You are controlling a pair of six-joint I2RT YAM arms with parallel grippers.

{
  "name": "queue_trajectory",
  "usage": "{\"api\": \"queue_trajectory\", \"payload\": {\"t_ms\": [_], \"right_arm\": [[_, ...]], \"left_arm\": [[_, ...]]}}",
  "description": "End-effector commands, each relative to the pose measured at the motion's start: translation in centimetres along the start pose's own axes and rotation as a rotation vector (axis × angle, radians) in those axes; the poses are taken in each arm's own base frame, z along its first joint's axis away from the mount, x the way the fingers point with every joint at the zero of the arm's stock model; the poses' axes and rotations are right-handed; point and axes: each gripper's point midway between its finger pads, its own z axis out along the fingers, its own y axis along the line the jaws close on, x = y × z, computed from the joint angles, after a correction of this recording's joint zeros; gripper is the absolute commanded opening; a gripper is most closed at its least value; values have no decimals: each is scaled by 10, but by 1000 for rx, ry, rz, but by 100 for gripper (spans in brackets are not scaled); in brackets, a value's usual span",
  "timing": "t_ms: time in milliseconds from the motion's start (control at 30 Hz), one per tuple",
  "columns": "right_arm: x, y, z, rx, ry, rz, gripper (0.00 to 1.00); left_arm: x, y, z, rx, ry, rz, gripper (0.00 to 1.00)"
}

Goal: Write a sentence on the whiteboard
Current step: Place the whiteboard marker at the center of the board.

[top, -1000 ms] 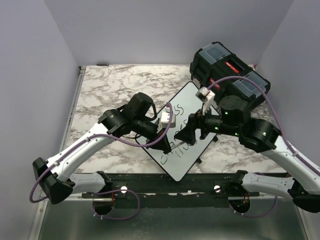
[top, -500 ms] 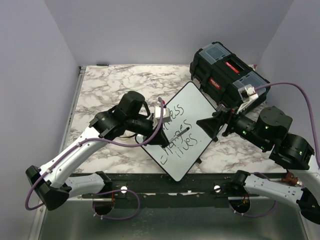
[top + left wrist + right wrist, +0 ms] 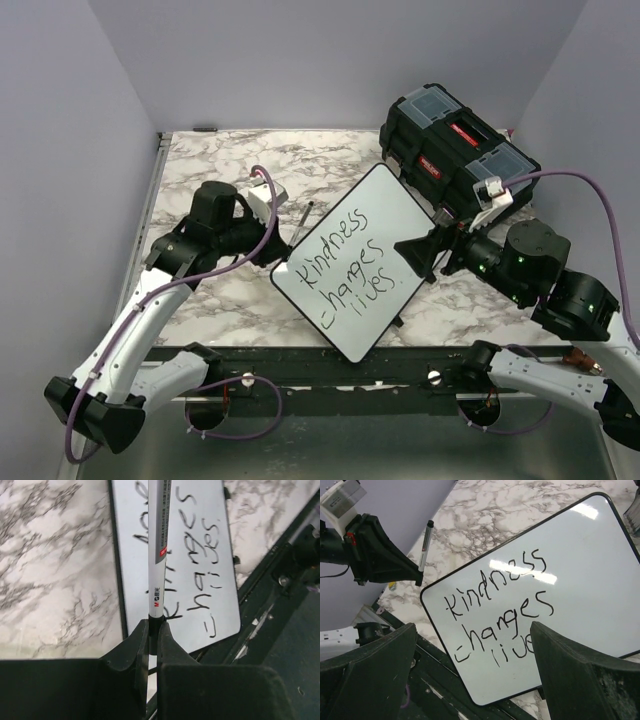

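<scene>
The whiteboard (image 3: pixel 385 205) lies turned diagonally on the marble table, its near corner over the front rail. The sentence (image 3: pixel 345 268) "kindness changes lives" runs across it in three slanted black lines, also legible in the right wrist view (image 3: pixel 500 605). My left gripper (image 3: pixel 283 242) hangs just off the board's left edge, shut on a white-and-black marker (image 3: pixel 303 218). In the left wrist view the marker (image 3: pixel 159 555) sticks straight out of the gripper (image 3: pixel 154 627) over the whiteboard (image 3: pixel 227 610). My right gripper (image 3: pixel 415 250) hovers at the board's right edge, wide open and holding nothing.
A black toolbox (image 3: pixel 455 140) with red latches stands at the back right, close behind the whiteboard's far corner. The marble table (image 3: pixel 220 170) extends to the left and back. A black rail (image 3: pixel 330 365) runs along the near edge. Purple walls enclose the table.
The left arm has pulled back to the left, carrying the marker away from over the board. The right gripper has withdrawn from over the board to its right edge, still wide open.
</scene>
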Motion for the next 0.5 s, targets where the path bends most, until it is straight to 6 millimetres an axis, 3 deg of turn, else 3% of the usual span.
{"api": "queue_trajectory", "payload": {"t_ms": [0,300,467], "right_arm": [[11,-12,1,52,16,4,97],[22,-15,5,63,44,8,96],[29,-16,8,63,58,11,96]], "left_arm": [[14,44,-10,-223,-24,-136,0],[39,105,-28,-441,-50,-346,0],[64,115,-15,-408,16,-453,0]]}}
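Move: The whiteboard, its centre the marker's goal, is centred about 8 cm ahead of the left hand, 18 cm to its right and 20 below; the marker is already held in that hand. The board's left corner is some 6 cm ahead and 6 cm to the left, 22 below. The toolbox sits roughly 25 cm farther out than the board's centre and 22 to the right of it. From the right hand the board's centre is around 10 cm ahead, 6 left and 30 below. The marker, still pinched by its black end in the closed left fingers, is carried away from the whiteboard's centre out over bare marble: about 9 cm left, sinking some 5 cm and easing forward nearly as much, while the wrist swings roughly 30 degrees counter-clockwise. The empty right hand stays wide open and settles a couple of centimetres down. ##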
